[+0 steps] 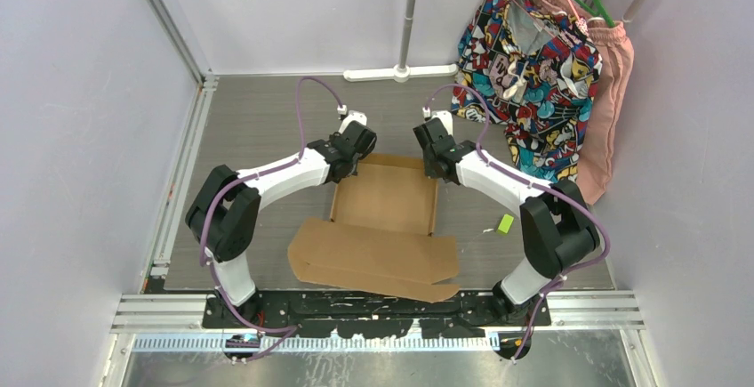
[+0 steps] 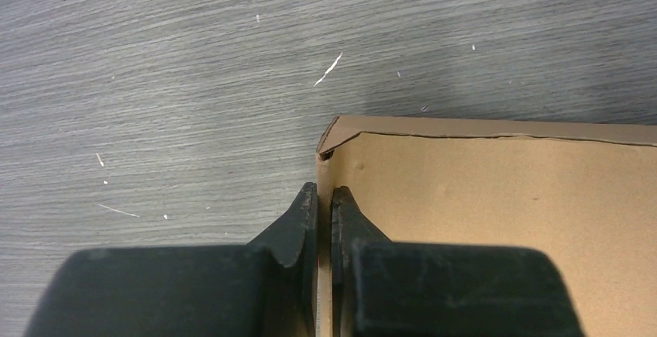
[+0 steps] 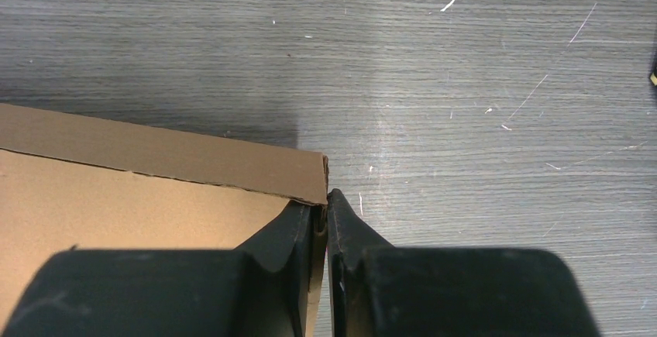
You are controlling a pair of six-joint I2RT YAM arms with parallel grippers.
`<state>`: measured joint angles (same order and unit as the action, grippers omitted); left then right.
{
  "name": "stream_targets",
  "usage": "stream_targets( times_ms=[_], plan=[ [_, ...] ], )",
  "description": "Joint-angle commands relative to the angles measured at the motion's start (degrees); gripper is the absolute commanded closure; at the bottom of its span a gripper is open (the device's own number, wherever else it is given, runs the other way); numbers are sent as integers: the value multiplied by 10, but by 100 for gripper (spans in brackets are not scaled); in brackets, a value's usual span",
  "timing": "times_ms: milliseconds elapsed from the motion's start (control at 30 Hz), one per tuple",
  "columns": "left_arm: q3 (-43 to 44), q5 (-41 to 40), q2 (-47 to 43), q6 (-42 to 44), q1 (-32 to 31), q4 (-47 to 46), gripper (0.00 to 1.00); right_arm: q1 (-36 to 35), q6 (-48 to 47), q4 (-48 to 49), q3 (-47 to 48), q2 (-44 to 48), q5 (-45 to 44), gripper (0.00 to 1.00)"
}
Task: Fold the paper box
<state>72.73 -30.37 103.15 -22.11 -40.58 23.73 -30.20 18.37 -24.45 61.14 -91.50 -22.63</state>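
Note:
The paper box (image 1: 384, 200) is plain brown cardboard in the middle of the table, its side and far walls raised and a wide flap (image 1: 373, 262) lying flat toward me. My left gripper (image 1: 348, 167) is shut on the box's left wall near the far left corner; in the left wrist view the wall edge (image 2: 323, 168) runs between the closed fingers (image 2: 306, 221). My right gripper (image 1: 437, 165) is shut on the right wall at the far right corner, where the wall (image 3: 316, 236) sits pinched between its fingers (image 3: 345, 221).
A small yellow-green object (image 1: 505, 223) lies on the grey table right of the box. Patterned and pink clothes (image 1: 542, 67) hang at the back right. A white pole base (image 1: 402, 73) stands at the table's far edge. Metal rails run along the left side.

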Motion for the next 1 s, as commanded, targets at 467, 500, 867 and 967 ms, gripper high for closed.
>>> stream_targets(
  times_ms=[467, 500, 867, 967],
  plan=[
    [60, -21, -36, 45, 23, 5, 52, 3, 11, 11, 1, 9, 6, 92],
    [62, -21, -44, 46, 26, 7, 52, 7, 16, 10, 1, 8, 9, 92],
    [100, 13, -126, 31, 46, 86, 52, 41, 100, -69, 48, -48, 32, 99],
    [99, 20, -146, 21, 46, 99, 54, 41, 136, -75, 44, -50, 36, 99]
  ],
)
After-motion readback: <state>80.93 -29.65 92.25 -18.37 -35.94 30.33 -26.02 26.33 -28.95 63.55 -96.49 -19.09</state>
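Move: The left fingers already pinch the box's left wall about 2 cm back from its far left corner, while the right fingers already grip the right wall about 1 cm from its far right corner. The tray's middle lies some 8 cm right of and 4 cm back from the left hand, a few centimetres lower. The lid panel is about 17 cm back and 6 cm right of that hand. From the right hand, the green block lies about 10 cm back, 15 cm right and 7 cm below. The left fingers open and let go of the box's left wall; the hand eases left and up off it, then rises fast, about 12 cm in all, drifting some 3 cm left and tipping its fingertips up slightly. The right hand keeps its pinch on the right wall, nearly still at first, then sinks about 3 cm and a little to the right, its fingers tipping down and turning roughly 10 degrees clockwise. ##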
